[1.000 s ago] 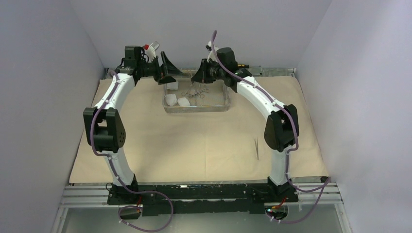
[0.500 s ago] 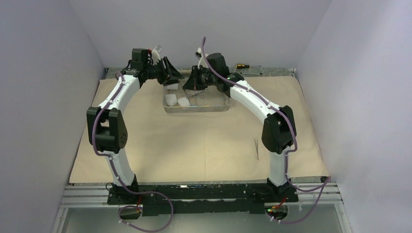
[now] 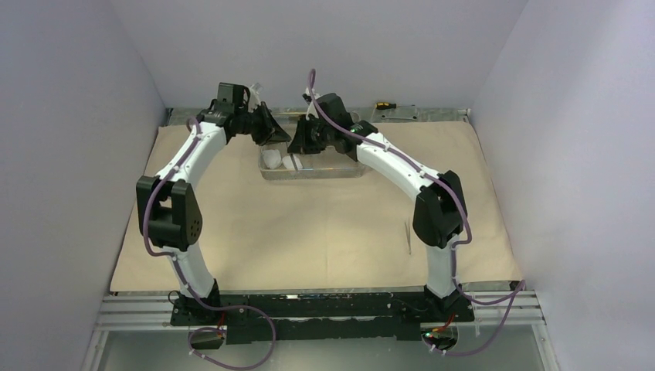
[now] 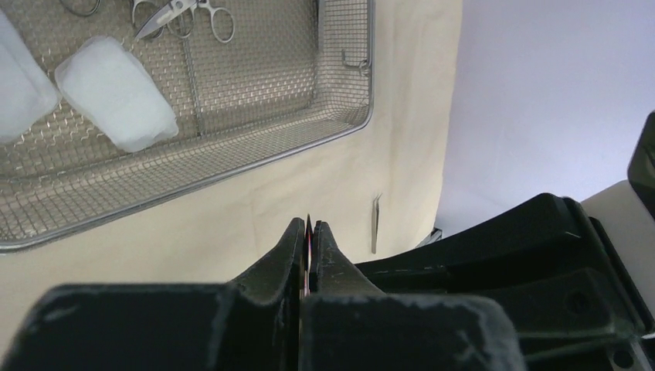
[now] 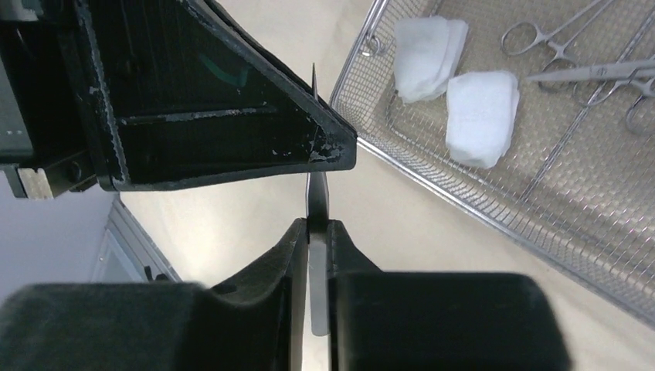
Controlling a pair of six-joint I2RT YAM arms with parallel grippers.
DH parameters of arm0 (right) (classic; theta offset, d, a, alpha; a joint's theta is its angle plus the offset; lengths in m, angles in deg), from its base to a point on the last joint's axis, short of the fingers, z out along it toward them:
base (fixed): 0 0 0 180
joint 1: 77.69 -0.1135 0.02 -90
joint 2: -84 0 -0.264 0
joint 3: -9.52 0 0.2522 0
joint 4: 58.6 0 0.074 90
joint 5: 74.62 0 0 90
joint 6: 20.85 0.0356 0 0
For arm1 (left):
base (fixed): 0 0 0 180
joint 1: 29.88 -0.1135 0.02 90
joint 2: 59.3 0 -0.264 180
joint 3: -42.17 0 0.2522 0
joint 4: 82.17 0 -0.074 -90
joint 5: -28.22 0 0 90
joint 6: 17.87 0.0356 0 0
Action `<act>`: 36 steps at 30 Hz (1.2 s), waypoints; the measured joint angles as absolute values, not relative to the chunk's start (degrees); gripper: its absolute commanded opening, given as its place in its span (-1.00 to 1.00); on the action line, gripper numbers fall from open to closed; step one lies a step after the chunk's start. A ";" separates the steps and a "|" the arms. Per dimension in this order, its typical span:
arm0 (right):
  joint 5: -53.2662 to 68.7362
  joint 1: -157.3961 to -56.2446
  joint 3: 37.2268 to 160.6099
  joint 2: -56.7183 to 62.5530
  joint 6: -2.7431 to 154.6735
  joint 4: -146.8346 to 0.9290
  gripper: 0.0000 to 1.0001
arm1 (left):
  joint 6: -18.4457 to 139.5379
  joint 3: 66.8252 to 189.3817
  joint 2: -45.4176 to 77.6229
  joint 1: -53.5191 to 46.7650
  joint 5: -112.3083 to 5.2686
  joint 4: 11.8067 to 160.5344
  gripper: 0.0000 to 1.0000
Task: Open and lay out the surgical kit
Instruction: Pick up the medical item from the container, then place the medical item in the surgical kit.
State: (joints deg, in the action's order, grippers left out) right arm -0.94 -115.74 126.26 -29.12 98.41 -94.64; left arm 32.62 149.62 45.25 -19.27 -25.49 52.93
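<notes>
My two grippers meet in the air over the left end of the steel mesh tray (image 3: 313,176). The right gripper (image 5: 317,224) is shut on the flat end of steel tweezers (image 5: 317,197). Their tip runs into the left gripper (image 4: 309,226), whose jaws are shut on it, a thin sliver showing between them. In the tray (image 4: 232,166) lie three white gauze pads (image 4: 116,93) and ring-handled clamps (image 4: 185,11). Another pair of tweezers (image 3: 408,235) lies on the beige cloth (image 3: 309,232) at the right.
A yellow-handled screwdriver (image 3: 384,104) lies on the metal rail behind the cloth. Lilac walls close in on the left, right and back. The arm bases stand on the rail at the near edge.
The left gripper has swung right and shut on the tip of the tweezers. The right arm has carried the tweezers left to meet it.
</notes>
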 measured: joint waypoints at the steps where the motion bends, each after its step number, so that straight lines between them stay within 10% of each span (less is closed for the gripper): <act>1: -0.55 -115.87 126.42 -29.12 98.80 -95.45 -0.20 | 32.64 149.03 44.86 -19.09 -25.97 52.71 -1.00; 6: 3.13 -116.41 125.78 -27.29 99.87 -99.34 0.22 | 32.68 147.37 43.63 -17.25 -27.65 50.35 -1.00; 23: 29.97 -95.56 92.04 23.31 104.94 -123.40 0.17 | 19.94 150.80 51.19 15.82 -56.96 45.17 -1.00; 36: 39.52 -94.32 87.20 34.57 106.56 -136.30 0.17 | 9.74 166.06 71.32 30.04 -66.05 39.12 -1.00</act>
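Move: Both hands still pinch the slim metal instrument between them. Its landing place, bare cloth, lies about 23 cm back, 27 cm right and 20 cm below the left hand; from the right hand, some 19 cm back, 28 cm right and 19 cm below. The tweezers already laid out are about 6 cm to the right of that spot and level with it. The container's middle is about 6 cm ahead, 6 cm right and 17 cm below the left hand. Right hand opens and withdraws right and back; left carries the instrument about 35 cm right, back, down beside the tweezers. ##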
